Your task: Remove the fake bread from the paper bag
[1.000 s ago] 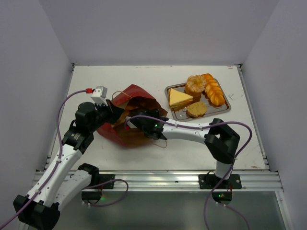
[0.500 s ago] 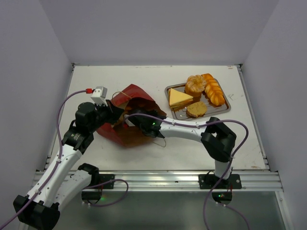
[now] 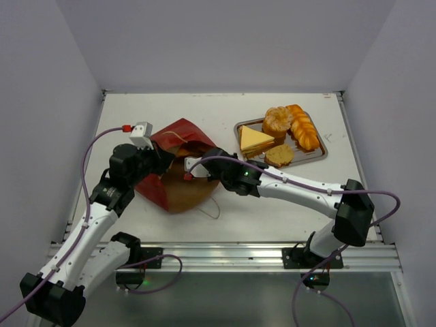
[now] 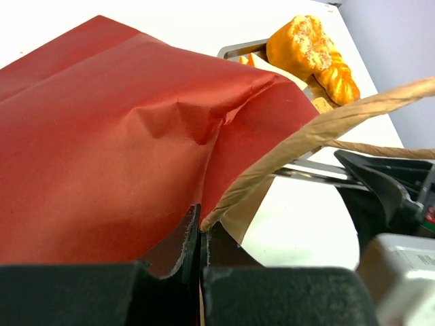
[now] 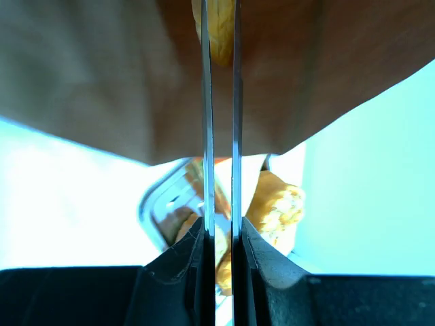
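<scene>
The dark red paper bag (image 3: 170, 139) lies on its side at mid-left with its brown inside (image 3: 180, 194) showing. My left gripper (image 3: 161, 162) is shut on the bag's rim where the string handle (image 4: 299, 139) is fixed; its jaws (image 4: 202, 231) pinch the paper. My right gripper (image 3: 193, 170) reaches into the bag's mouth. In the right wrist view its fingers (image 5: 219, 5) stand a narrow gap apart, and a piece of orange fake bread (image 5: 219, 41) shows at their tips. Whether it is gripped is unclear. Several fake breads (image 3: 283, 126) lie on the metal tray.
The shiny metal tray (image 3: 320, 153) stands at the back right, holding a braided loaf (image 3: 303, 129), a bun and a yellow wedge (image 3: 253, 139). A loose handle loop (image 3: 214, 208) trails on the table in front of the bag. White walls enclose the table.
My right arm's elbow has swung out to the right and the gripper has shifted right at the bag's mouth. The bag has flattened and changed shape. My left gripper keeps its hold.
</scene>
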{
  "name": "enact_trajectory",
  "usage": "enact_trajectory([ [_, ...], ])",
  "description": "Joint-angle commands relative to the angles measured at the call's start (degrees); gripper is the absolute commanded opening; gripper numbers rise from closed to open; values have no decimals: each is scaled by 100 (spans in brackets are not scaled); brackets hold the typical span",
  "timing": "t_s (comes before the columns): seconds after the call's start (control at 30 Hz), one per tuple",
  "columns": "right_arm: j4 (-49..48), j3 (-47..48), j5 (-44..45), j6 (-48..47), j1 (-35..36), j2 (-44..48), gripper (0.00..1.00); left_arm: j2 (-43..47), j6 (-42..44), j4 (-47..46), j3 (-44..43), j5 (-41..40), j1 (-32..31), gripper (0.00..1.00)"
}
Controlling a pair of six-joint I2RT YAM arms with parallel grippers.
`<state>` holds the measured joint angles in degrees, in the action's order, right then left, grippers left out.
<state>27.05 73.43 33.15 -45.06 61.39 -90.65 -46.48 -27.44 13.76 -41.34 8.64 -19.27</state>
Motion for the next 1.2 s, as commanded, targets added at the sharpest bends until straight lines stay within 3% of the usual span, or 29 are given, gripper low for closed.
enact_trajectory([
  [0.0,511,-223,-291,-64,5,363,0,-37,-16,-330,-207,-144,-16,0],
  [0.33,1180,-575,-748,-38,40,1023,0,-107,-24,-365,-260,-179,-16,0],
  [0.9,1496,-1594,-274,-741,40,2833,0,-63,-33,-304,-234,-407,-16,0],
  [1.17,1760,-1463,-757,-294,-1031,4028,0,60,2,-128,-190,-539,-16,0],
])
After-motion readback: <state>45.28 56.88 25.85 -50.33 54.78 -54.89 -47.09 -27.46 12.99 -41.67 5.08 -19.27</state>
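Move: The right hand already holds the tongs crosswise, with the bread piece pinched at their tips inside the bag, some 15 cm to its left and a few centimetres lower. The tray's middle lies about 14 cm ahead, 24 cm right and 19 cm below; the sandwich is 14 cm ahead and 15 cm right, the bread slice 9 cm ahead and 23 cm right. From the left hand the tray is roughly 16 cm ahead, 31 cm right and 22 cm below. Keeping the bread pinched in the tongs, the right hand draws it out through the bag's mouth. It first pulls back and right with a dip of about 3 cm, then sweeps mostly right and rises towards the tray, some 15 cm right and 7 cm back in all. The left hand stays shut on the bag's rim, holding it nearly still. ##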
